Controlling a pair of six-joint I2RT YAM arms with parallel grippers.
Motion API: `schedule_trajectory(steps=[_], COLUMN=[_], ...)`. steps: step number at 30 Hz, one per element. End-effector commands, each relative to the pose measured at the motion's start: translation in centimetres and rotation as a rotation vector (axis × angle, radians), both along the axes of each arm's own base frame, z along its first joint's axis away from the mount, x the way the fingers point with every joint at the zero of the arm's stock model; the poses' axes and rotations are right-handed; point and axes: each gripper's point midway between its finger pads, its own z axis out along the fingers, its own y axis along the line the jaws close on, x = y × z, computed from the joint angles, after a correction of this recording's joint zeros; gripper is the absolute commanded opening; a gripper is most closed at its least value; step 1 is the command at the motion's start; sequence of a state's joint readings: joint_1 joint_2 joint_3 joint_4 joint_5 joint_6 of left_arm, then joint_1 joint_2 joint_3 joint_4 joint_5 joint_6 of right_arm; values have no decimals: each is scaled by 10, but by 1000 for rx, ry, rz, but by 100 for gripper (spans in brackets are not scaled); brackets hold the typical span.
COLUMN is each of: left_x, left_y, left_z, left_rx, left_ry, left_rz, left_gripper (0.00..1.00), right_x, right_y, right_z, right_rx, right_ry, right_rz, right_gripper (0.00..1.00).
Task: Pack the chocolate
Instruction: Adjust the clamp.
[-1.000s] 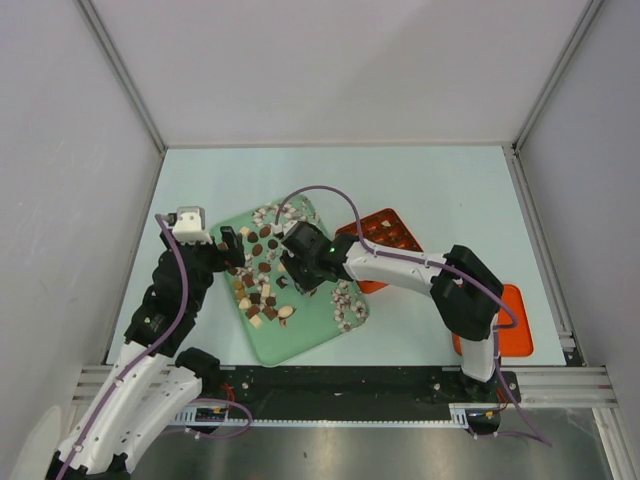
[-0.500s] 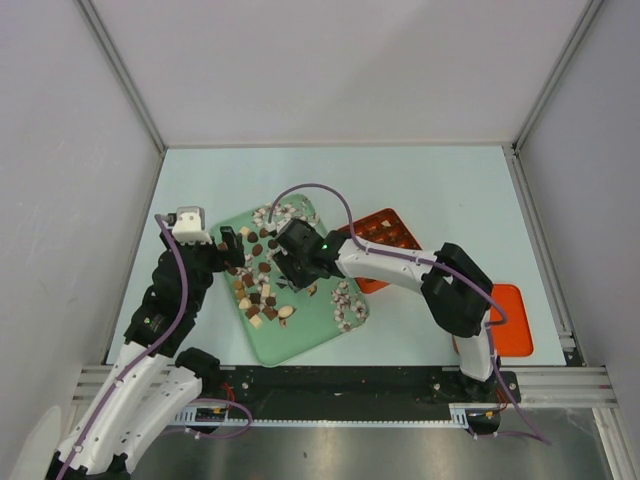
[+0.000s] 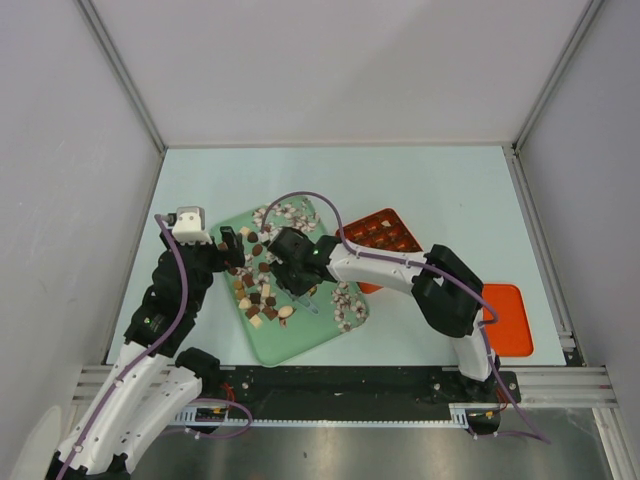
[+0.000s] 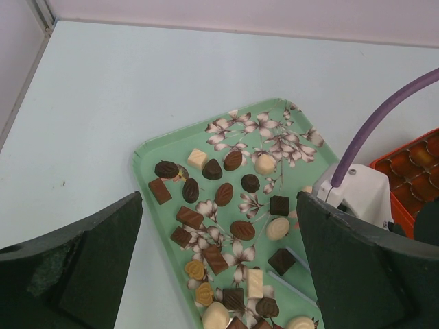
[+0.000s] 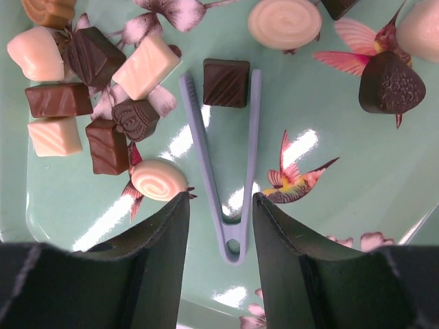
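Observation:
The chocolate (image 3: 258,290) lies as many small dark, brown and cream pieces on a green flowered tray (image 3: 300,335). My right gripper (image 3: 297,288) hangs low over the tray's middle. In the right wrist view its jaws (image 5: 219,199) stand part open on either side of the hinge end of blue plastic tweezers (image 5: 203,152), with green tray showing between the left finger and the tweezers. A dark square chocolate (image 5: 226,82) sits untouched between the tweezer tips. My left gripper (image 4: 219,205) is wide open and empty above the tray's left edge, over the chocolate (image 4: 242,229).
An orange box (image 3: 385,232) with a grid of cells stands just right of the tray, also seen in the left wrist view (image 4: 411,168). An orange lid (image 3: 510,320) lies near the right arm's base. White walls ring the table.
My right gripper has moved left and nearer across the tray, and its jaws have widened a little. The left arm has not moved.

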State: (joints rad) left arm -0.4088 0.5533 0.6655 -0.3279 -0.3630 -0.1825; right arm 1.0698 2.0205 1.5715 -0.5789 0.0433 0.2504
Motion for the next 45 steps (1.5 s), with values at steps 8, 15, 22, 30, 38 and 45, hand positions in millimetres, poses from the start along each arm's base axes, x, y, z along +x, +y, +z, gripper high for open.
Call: schedule_trajectory(steps=[8,15,22,30,38,45], left_x=[-1,-1,0,-11,-31,-41], left_y=[4,4,3,-9,-53,-101], left_z=[3,2,-1,-3,-19,-52], left_rx=[4,4,0,-123,-340,-555], left_ry=[-17,-13,-3,19,81,187], left_rz=[13,12,10,-28,-222,-402], left_gripper=[98,98,99,99,99,99], right_x=[4,2,2,1,-5,-9], right_y=[-1,-4,-15,-17,-19,-18], right_z=[-14,-17,-32,16,66,99], right_rx=[24,14,-45,38,178,334], right_ry=[-69,-104,-117,-161,-204,-239], right_rz=[8,-1,-5,-3,-16,-40], right_gripper=[40,44,19,0,0,0])
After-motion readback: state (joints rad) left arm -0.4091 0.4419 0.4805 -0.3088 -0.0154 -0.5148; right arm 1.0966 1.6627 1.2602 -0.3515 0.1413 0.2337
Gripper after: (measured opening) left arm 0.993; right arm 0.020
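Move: The clamp lies almost directly under the right hand, some 4 cm below and about 1 cm ahead, its open end pointing forward-left and its joined end back-right. A dark square chocolate sits between its tips, about 4 cm ahead and 4 cm left; the cream oval chocolate is about 2 cm back and 3 cm left, and the orange box roughly 12 cm ahead and 18 cm right. From the left hand the clamp is about 18 cm right, 3 cm back and 22 cm below. The right hand sinks about 3.5 cm onto the clamp, easing a little to the right, shuts its half-open fingers on the outer leg alone, partway towards the joined end, and lifts the clamp some 10 cm off the tray while the fingertips swing outward and up. As that lift gets going, the left hand, still wide open, starts right, down and slightly back towards the raised clamp, rolling its left side down by about 20 degrees and turning somewhat clockwise. ##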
